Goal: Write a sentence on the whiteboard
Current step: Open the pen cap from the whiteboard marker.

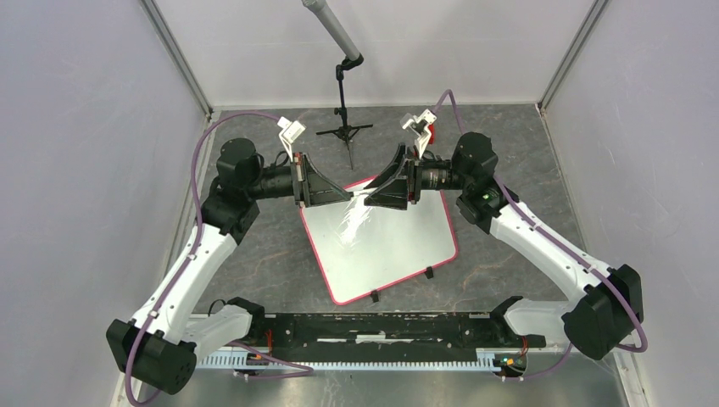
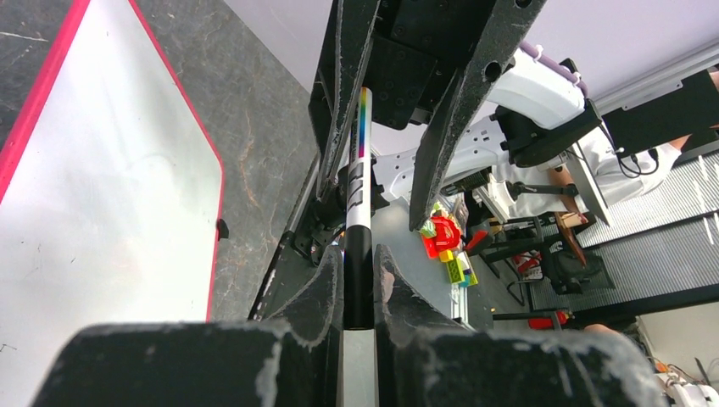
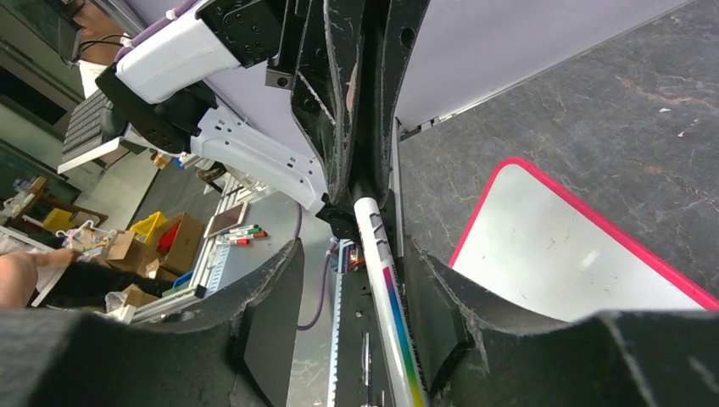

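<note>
The whiteboard [image 1: 381,246] lies flat on the dark table, pink-red rimmed and blank; no sentence shows on it. Both arms meet just above its far edge. My left gripper [image 1: 348,197] is shut on the black end of a white marker [image 2: 358,246] with a rainbow stripe, seen between its fingers in the left wrist view [image 2: 359,271]. My right gripper [image 1: 371,193] is open, its jaws spread around the marker's white barrel [image 3: 381,254], which lies close to one finger [image 3: 432,297]. The board also shows in the left wrist view [image 2: 102,195] and the right wrist view [image 3: 560,254].
A black microphone stand [image 1: 343,127] with a grey boom [image 1: 332,30] stands behind the board. Small black clips [image 1: 428,273] sit on the board's near edge. A black rail [image 1: 373,331] runs between the arm bases. Pale walls enclose the table on three sides.
</note>
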`<act>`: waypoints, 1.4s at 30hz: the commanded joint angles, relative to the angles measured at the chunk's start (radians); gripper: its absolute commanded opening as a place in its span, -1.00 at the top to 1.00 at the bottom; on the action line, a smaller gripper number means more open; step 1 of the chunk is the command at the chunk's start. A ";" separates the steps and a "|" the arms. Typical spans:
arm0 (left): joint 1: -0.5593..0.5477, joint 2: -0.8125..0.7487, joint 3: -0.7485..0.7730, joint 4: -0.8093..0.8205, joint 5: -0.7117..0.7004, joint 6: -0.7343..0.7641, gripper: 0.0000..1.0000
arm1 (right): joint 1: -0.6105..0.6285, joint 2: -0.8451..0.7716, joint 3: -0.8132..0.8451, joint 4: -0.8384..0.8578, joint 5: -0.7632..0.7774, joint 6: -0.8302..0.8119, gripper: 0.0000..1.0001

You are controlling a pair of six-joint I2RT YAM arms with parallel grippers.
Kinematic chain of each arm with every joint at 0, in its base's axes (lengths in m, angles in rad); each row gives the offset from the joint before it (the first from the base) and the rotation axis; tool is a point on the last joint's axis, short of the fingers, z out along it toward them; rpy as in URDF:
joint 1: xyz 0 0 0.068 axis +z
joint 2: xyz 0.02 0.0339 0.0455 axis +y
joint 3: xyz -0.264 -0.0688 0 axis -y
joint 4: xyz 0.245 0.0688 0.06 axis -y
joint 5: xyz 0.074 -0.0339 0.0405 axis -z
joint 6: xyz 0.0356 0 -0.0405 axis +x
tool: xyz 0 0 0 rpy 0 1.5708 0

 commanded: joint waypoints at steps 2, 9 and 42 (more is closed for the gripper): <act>0.000 -0.043 -0.015 0.002 -0.009 0.027 0.95 | -0.009 -0.014 0.020 0.053 -0.015 0.003 -0.02; 0.002 -0.033 -0.010 -0.001 -0.018 0.022 0.95 | -0.009 -0.013 0.002 0.080 -0.016 0.029 0.05; 0.159 -0.041 -0.074 0.037 0.039 -0.007 0.95 | -0.170 -0.042 0.003 0.066 -0.068 0.048 1.00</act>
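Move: The left hand already holds the marker by its black cap, with the marker's middle about 5 cm to the right of that hand, level and neither ahead nor back. The right hand's half-open fingers already straddle the white body, the marker's middle roughly 1 cm to their left and the cap some 5 cm left. The whiteboard's middle lies about 30 cm below, roughly 3 cm farther forward and 3 cm to the right of the right hand. The right hand stays almost in place while its half-open fingers close onto the marker's white body, and the left keeps the cap pinched nearly still, both hands facing each other with hardly any turn. Only with that grip made do they pull apart, quickening at the end: the right goes about 2.5 cm forward and right with the body, away from the cap, and the left about 1.5 cm left and a little forward with the cap. ##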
